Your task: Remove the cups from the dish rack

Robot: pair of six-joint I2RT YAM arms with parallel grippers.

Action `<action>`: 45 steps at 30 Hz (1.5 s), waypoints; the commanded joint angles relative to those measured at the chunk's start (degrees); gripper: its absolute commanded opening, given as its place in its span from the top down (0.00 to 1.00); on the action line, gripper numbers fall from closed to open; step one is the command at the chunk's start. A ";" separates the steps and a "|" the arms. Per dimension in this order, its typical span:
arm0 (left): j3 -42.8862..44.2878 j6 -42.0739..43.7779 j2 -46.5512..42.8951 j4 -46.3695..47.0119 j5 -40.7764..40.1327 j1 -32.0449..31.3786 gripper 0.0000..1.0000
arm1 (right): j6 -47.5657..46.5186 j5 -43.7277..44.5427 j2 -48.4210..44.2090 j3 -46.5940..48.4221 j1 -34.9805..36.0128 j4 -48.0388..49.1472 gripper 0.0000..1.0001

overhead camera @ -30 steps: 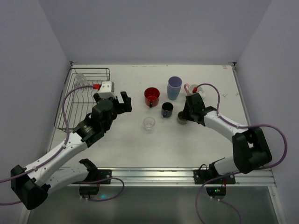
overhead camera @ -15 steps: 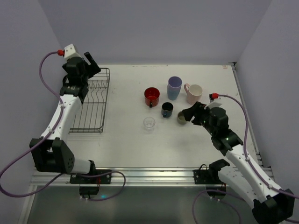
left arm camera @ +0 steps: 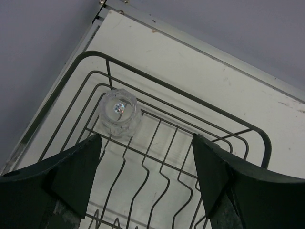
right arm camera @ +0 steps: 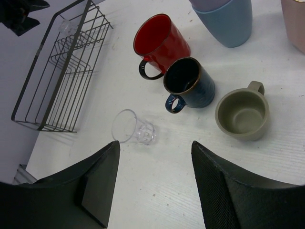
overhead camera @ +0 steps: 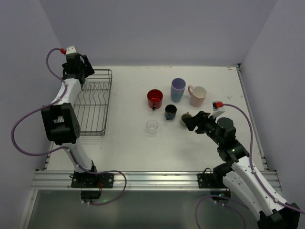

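Observation:
The dish rack (overhead camera: 93, 107) stands at the table's far left. One clear glass (left arm camera: 120, 112) sits upside down in its far corner. My left gripper (overhead camera: 82, 71) hangs open above that corner (left arm camera: 147, 167), with the glass ahead of its left finger. On the table stand the red mug (overhead camera: 155, 98), lavender tumbler (overhead camera: 177, 89), pink mug (overhead camera: 197, 95), dark blue cup (overhead camera: 170, 112), olive mug (right arm camera: 242, 114) and another clear glass (overhead camera: 152, 126). My right gripper (overhead camera: 193, 121) is open and empty, raised just near of the olive mug (right arm camera: 155, 176).
Grey walls close in the table on the left, back and right. The rack's raised wire rim (left arm camera: 181, 93) and tines surround the glass. The standing cups cluster tightly at the table's middle back. The arm bases sit along the near rail (overhead camera: 152, 179).
My left arm has swung from the rack's right edge to the rack's far corner, its jaws narrowing a little. My right gripper opened off the olive mug and rose.

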 commanded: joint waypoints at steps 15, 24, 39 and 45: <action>13.91 6.74 15.53 -3.26 -2.99 2.34 0.25 | -0.68 -3.83 0.59 -1.08 0.04 5.21 0.36; 16.37 6.92 18.96 -3.62 -4.13 2.77 0.26 | -0.77 -4.53 1.20 -1.43 0.04 5.21 0.36; 14.36 6.92 18.53 -1.77 -4.66 3.21 0.86 | -0.77 -4.09 1.91 -1.17 -0.04 5.21 0.36; 11.28 4.20 11.32 0.34 -0.80 3.21 0.98 | 0.28 -6.01 0.77 0.06 -0.04 5.04 0.34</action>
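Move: The last clear glass stands in the far left part of the dish rack, about 5 cm ahead of the left hand, 5 cm to its left and some 11 cm below. The rack's far rail is about 6 cm beyond the glass, its middle some 6 cm to the glass's right, and the left rail runs about 6 cm to the left of the glass. From the right hand the glass is roughly 33 cm ahead, 58 cm left and 11 cm below. With fingers open, the left hand first slips forward and left over the far left end of the rack, then sinks almost straight down to the clear glass, about 9 cm lower in all and some 4 cm farther out, its fingers tipping about 10 degrees more downward. Once down, it edges slightly left and closes, one pad on each side of the glass, pinching it and keeping that hold. ##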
